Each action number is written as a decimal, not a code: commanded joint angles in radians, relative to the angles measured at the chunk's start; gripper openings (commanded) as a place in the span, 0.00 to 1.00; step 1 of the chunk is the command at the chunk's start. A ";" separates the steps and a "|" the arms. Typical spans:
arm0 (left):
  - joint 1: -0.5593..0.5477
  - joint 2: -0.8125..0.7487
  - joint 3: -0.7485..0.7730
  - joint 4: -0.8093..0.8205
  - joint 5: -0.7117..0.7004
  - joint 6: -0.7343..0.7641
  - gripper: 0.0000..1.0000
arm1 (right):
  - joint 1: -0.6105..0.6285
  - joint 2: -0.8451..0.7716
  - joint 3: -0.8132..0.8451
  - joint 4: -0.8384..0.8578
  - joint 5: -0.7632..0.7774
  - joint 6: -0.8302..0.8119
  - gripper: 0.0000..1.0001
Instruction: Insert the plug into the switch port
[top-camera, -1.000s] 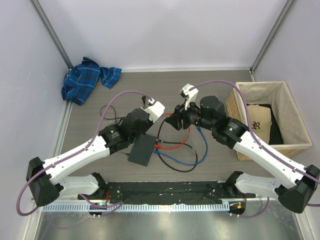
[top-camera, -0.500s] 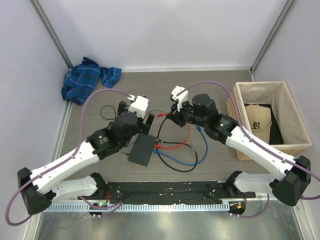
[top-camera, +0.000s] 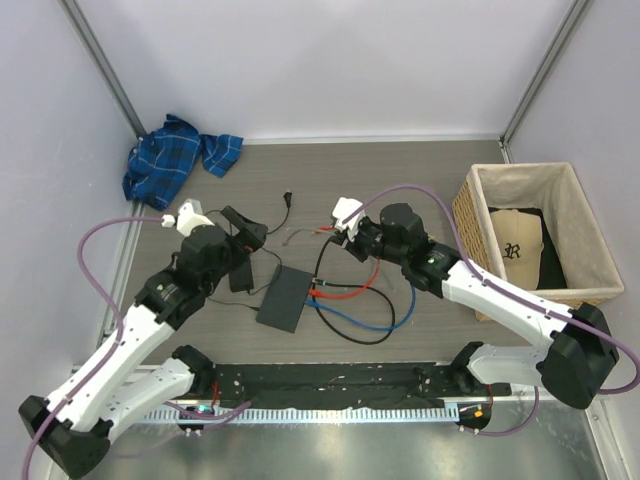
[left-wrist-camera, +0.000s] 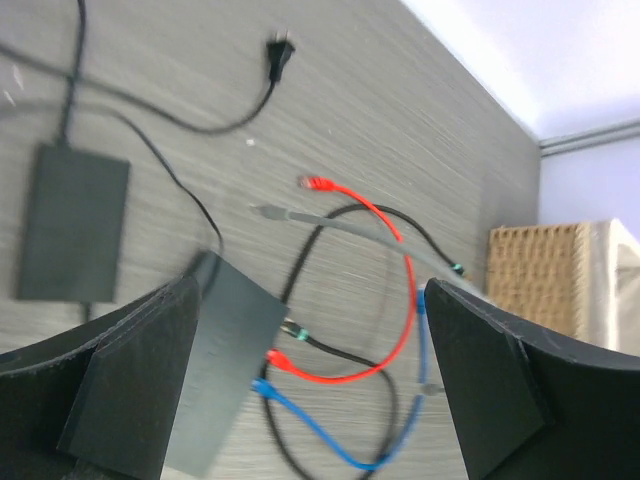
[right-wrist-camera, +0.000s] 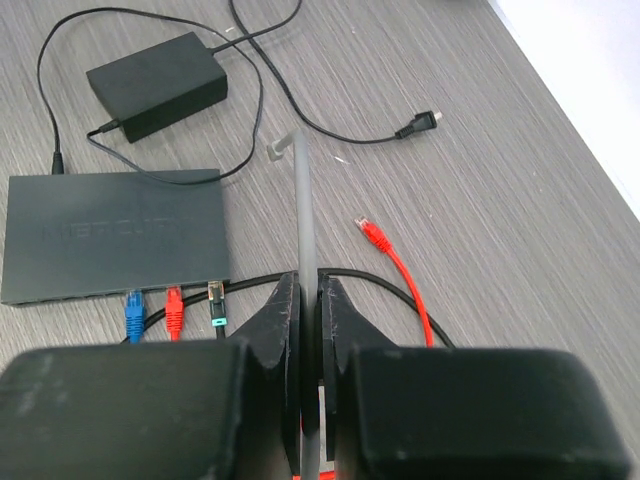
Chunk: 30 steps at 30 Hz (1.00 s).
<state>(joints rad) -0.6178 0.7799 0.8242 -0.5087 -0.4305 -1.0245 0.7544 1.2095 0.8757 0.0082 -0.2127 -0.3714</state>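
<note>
The switch (top-camera: 285, 298) is a flat dark grey box on the table, also in the right wrist view (right-wrist-camera: 110, 235) and the left wrist view (left-wrist-camera: 215, 370). Blue, red and black plugs sit in the ports (right-wrist-camera: 172, 288) along its edge. My right gripper (right-wrist-camera: 308, 285) is shut on a grey cable (right-wrist-camera: 303, 200) that ends in a loose plug (right-wrist-camera: 278, 148), held above the table to the right of the switch (top-camera: 340, 230). My left gripper (left-wrist-camera: 312, 300) is open and empty, at the switch's far left (top-camera: 243, 245). The same plug (left-wrist-camera: 268, 211) shows ahead of it.
A black adapter brick (right-wrist-camera: 155, 83) with a thin cord lies left of the switch. The red cable's free end (right-wrist-camera: 372, 232) lies on the table. A wicker basket (top-camera: 520, 180) stands at the right, and a blue checked cloth (top-camera: 175, 160) lies at the back left.
My left gripper opened and its arm drew back to the left, away from the switch. My right gripper shut on the grey cable and shifted slightly left.
</note>
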 joint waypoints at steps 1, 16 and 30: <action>0.084 0.102 0.007 0.081 0.186 -0.244 1.00 | 0.017 -0.022 -0.010 0.110 -0.043 -0.050 0.01; 0.118 0.367 0.010 0.322 0.470 -0.447 0.89 | 0.049 -0.008 -0.026 0.128 -0.028 -0.086 0.01; 0.090 0.320 -0.068 0.395 0.466 -0.402 0.15 | 0.060 -0.010 -0.049 0.119 -0.047 -0.078 0.01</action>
<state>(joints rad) -0.5217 1.1534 0.7929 -0.1825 0.0437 -1.4696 0.8066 1.2087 0.8345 0.0753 -0.2485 -0.4465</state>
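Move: The grey plug, on the cable end sticking out of the right hand's shut fingers, lies about 8 cm to the left hand's right, 3 cm ahead and 5 cm below its open fingers. From the left hand, the switch is some 6 cm back, 6 cm right and 17 cm down; the loose red plug is roughly 11 cm ahead, 15 cm right and 17 cm down. From the right hand, the grey plug is about 11 cm left, 1 cm ahead and 2 cm lower. Rightward, with some forward and down, the left hand travels about 10 cm sideways to the grey plug, rolling its left side down by some 30 degrees and tipping nose-down, and in the later half closes its wide-open fingers around the cable just behind the plug. The right hand keeps its pinch on the cable and eases about 2.5 cm left and back, towards the left hand. ##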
